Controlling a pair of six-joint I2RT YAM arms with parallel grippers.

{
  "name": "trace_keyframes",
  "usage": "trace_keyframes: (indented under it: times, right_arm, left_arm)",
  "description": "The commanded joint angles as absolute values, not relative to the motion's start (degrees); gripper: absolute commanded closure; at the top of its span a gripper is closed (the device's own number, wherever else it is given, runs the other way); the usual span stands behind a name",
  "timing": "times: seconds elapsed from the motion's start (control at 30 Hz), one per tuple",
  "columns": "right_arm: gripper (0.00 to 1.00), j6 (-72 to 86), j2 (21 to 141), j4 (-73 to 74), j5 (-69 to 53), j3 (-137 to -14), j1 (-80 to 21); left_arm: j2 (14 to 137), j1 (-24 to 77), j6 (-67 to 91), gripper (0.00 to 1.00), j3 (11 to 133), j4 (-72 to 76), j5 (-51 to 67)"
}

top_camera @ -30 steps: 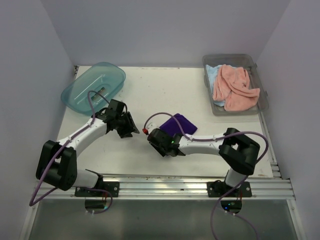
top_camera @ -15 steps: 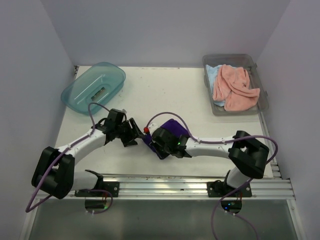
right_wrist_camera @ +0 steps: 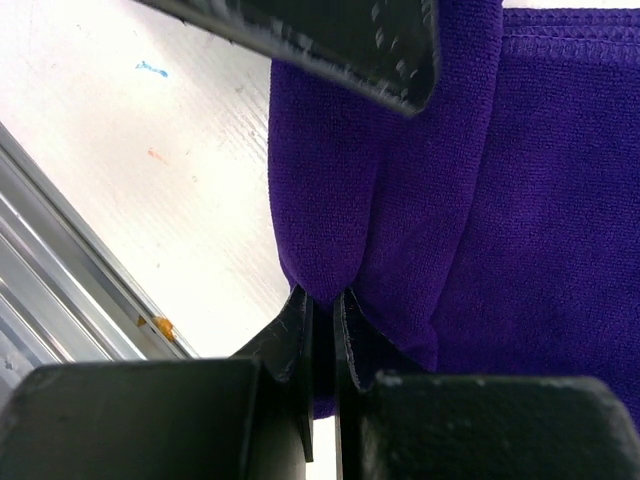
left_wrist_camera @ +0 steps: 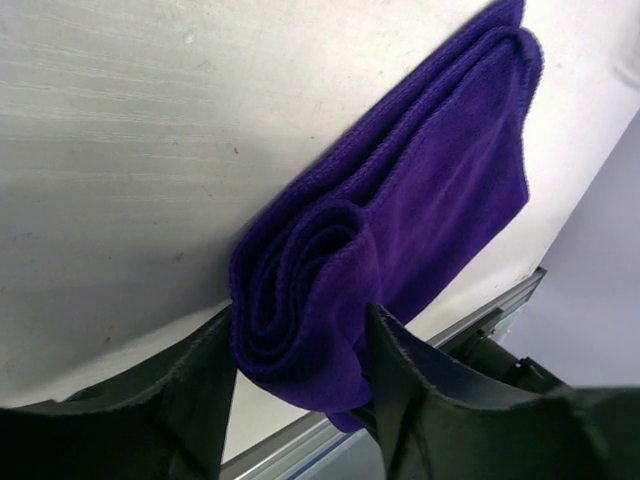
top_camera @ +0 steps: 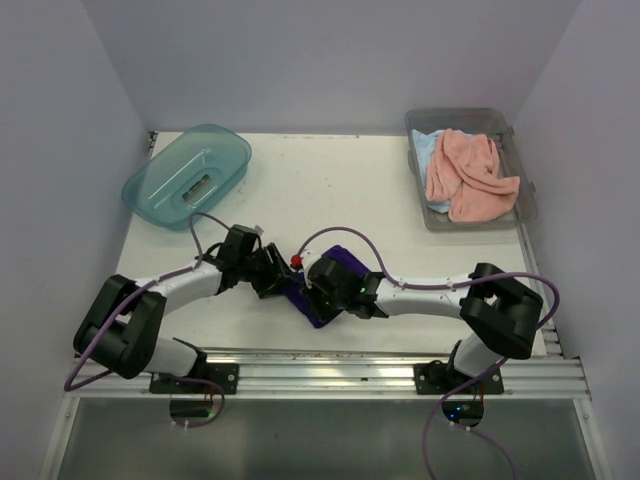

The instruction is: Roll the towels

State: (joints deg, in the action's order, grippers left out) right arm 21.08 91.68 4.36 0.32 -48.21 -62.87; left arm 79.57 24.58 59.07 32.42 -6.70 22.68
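A dark purple towel point(top_camera: 345, 263) lies partly rolled near the table's front middle. In the left wrist view its rolled end point(left_wrist_camera: 300, 290) faces me. My left gripper point(top_camera: 283, 281) point(left_wrist_camera: 300, 322) is open and straddles that end, a finger against each side of the roll. Opposite it, my right gripper point(top_camera: 313, 292) point(right_wrist_camera: 322, 298) is shut, pinching a fold of the purple towel point(right_wrist_camera: 520, 200) at its edge. A salmon pink towel point(top_camera: 468, 175) and a light blue towel point(top_camera: 425, 148) lie bunched in the far-right bin.
The clear grey bin point(top_camera: 527, 205) stands at the back right. A teal tub point(top_camera: 190, 170) sits at the back left. A metal rail point(top_camera: 380, 365) runs along the near edge, close to the towel. A finger of the left gripper point(right_wrist_camera: 330, 40) crosses the right wrist view's top.
My right gripper shut on the purple towel and drew it left and nearer. The left gripper opened wider and moved right until its fingers came around the rolled end.
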Motion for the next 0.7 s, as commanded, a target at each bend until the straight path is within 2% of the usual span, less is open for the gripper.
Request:
trace_keyframes:
  times: [0.0, 0.03, 0.07, 0.1, 0.13, 0.17, 0.23, 0.37, 0.67]
  right_arm:
    - [1.00, 22.4, 89.5, 2.4, -0.4, -47.6, -62.8]
    - [1.00, 22.2, 89.5, 2.8, -0.4, -48.0, -62.8]
    - [1.00, 22.0, 89.3, 3.4, -0.2, -48.3, -62.8]
    - [0.82, 21.7, 89.2, 4.4, -0.2, -48.6, -62.8]
    - [0.72, 21.4, 88.5, 4.8, 0.8, -49.0, -62.8]
    - [0.57, 21.3, 88.1, 6.1, 1.3, -49.4, -62.8]
    - [0.47, 20.9, 86.7, 6.9, 3.2, -50.1, -62.9]
    - [0.45, 19.7, 85.9, 8.8, 5.9, -52.0, -63.2]
    - [0.45, 16.4, 92.4, 10.8, 10.3, -58.0, -66.7]
  left_arm:
    - [81.9, 26.2, 59.1, 0.47, 33.7, -4.3, 22.2]
    - [83.0, 26.5, 58.9, 0.52, 34.5, -4.9, 21.9]
    - [83.5, 27.0, 58.6, 0.66, 35.0, -6.2, 21.4]
    - [83.7, 27.1, 58.5, 0.71, 35.4, -7.0, 21.2]
    - [83.9, 27.2, 58.4, 0.77, 36.1, -7.8, 20.9]
    - [83.6, 27.2, 58.4, 0.86, 36.4, -9.4, 20.2]
    - [83.2, 27.2, 58.4, 0.92, 37.0, -10.5, 19.7]
    - [83.0, 27.2, 58.8, 0.99, 37.4, -12.2, 19.4]
    - [83.5, 27.1, 59.5, 1.00, 37.8, -12.8, 19.4]
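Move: Just below the left fingers, some 2 cm down and 1 cm back, lies the far corner of the purple towel's folded left end. The right gripper stands roughly 6 cm nearer the base and 4 cm right of the left hand. It still pinches the same end's near corner right at its tips; the towel's flat body lies about 6 cm ahead and 6 cm right of it, 3 cm down. Dipping about 2 cm onto the far corner of the towel's folded end, the left hand closes its half-open fingers and pinches the layers, then keeps hold almost in place. The right hand stays until that grip is closing, then opens to about half, lets go of the near corner and rises some 4 cm, drifting slightly forward and left. ##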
